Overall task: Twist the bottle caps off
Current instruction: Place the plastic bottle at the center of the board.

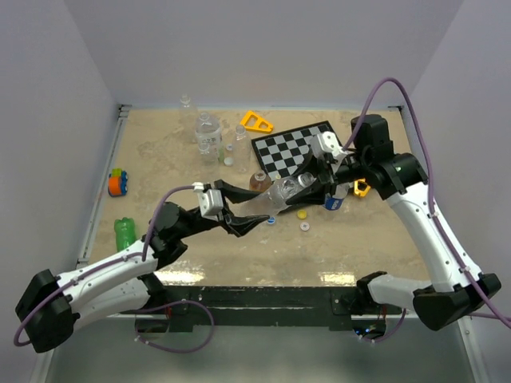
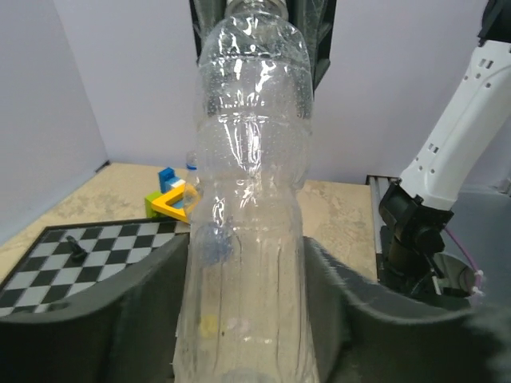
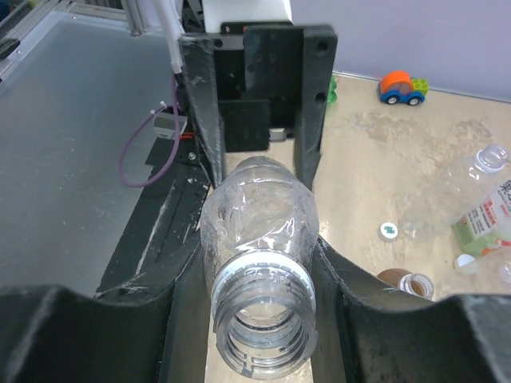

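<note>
A clear label-less bottle (image 1: 281, 195) hangs tilted above the table between both grippers. My left gripper (image 1: 257, 210) is shut on its lower body (image 2: 251, 159). My right gripper (image 1: 311, 185) is shut on its shoulder just behind the neck (image 3: 259, 227). The neck is open, with no cap on it. A blue cap (image 1: 272, 220), a yellow cap (image 1: 302, 214) and a white cap (image 1: 305, 227) lie loose on the table under the bottle. An amber-brown bottle (image 1: 258, 179) stands open just behind it. A green bottle (image 1: 124, 233) lies at the left edge.
A chessboard (image 1: 299, 150) lies at the back right, with a blue block (image 1: 334, 201) and a yellow piece (image 1: 361, 188) beside it. A labelled clear bottle (image 1: 209, 134), small caps and an orange triangle (image 1: 255, 121) are at the back. A toy car (image 1: 118, 182) is at the left.
</note>
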Tool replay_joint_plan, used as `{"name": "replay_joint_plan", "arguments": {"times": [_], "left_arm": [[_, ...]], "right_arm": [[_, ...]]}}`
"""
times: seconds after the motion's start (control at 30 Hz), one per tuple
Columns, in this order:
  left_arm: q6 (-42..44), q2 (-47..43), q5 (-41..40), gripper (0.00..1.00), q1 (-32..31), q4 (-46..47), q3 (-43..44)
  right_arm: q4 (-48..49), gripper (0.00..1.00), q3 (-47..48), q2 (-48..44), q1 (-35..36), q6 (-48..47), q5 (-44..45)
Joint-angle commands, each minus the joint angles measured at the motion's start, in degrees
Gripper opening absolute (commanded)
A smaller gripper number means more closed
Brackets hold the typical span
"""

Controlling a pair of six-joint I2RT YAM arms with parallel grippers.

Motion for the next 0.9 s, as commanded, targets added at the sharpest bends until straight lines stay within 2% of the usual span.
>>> {"name": "replay_joint_plan", "arguments": {"times": [0.0,0.03,0.07,0.1,0.23,0.33,0.5,0.6,0.87], "left_arm": [[4.67,-7.79,-4.57,0.76,0.71,-10.41,3.91],[6.52,-9.90,-4.92,0.82,0.71,-14.62,4.43],[8.54,-12.70,-5.71,0.96,0.71,-20.06,5.22],[11.17,-14.47,-6.84,1.00,0.79,-23.77,6.10],[18.65,-21.50,-13.16,1.00,0.79,-39.15,9.26],[20.95,-24.06,-19.58,1.00,0.79,-47.94,10.76],[20.86,-24.77,-25.92,1.00,0.79,-52.81,9.11],[20.33,-24.68,-26.63,1.00,0.79,-52.81,6.73],[19.02,-30.03,-30.14,1.00,0.79,-50.09,2.51]], "right_arm": [[-0.22,0.24,1.71,-4.40,-4.23,2.05,-2.73],[-0.66,0.24,2.42,-4.93,-5.37,2.05,-2.38],[-0.84,0.23,3.03,-5.46,-6.69,1.96,-2.12],[-1.10,0.23,3.56,-5.99,-7.83,1.87,-1.77],[-3.03,0.22,7.51,-6.78,-13.72,1.26,0.60],[-2.17,0.20,10.24,-6.52,-17.33,2.22,3.67],[7.67,0.21,10.68,-7.22,-19.27,11.09,18.50],[7.95,0.21,12.78,-6.09,-19.45,11.63,26.42],[6.45,0.22,17.81,-1.69,-22.43,11.98,35.93]]}}
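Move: The plastic bottle is held between both hands, the right at its neck and the left at its base. The board's centre lies about 19 cm ahead of the right hand, 5 cm to its right and some 28 cm below. The blue-label bottle stands roughly 7 cm ahead and 13 cm right, the brown bottle 7 cm ahead and 10 cm left, both about 20 cm lower. From the left hand the board's centre is some 22 cm ahead, 16 cm right and 22 cm below. Rightward and forward, about 12 cm each way and rising some 9 cm, the right hand keeps its grip on the bottle's neck and carries it out over the board, turning clockwise nearly 50 degrees. The left fingers open fully and let go of the base; that hand backs off left about 11 cm, rising, then sinking below its start, turning counter-clockwise. ##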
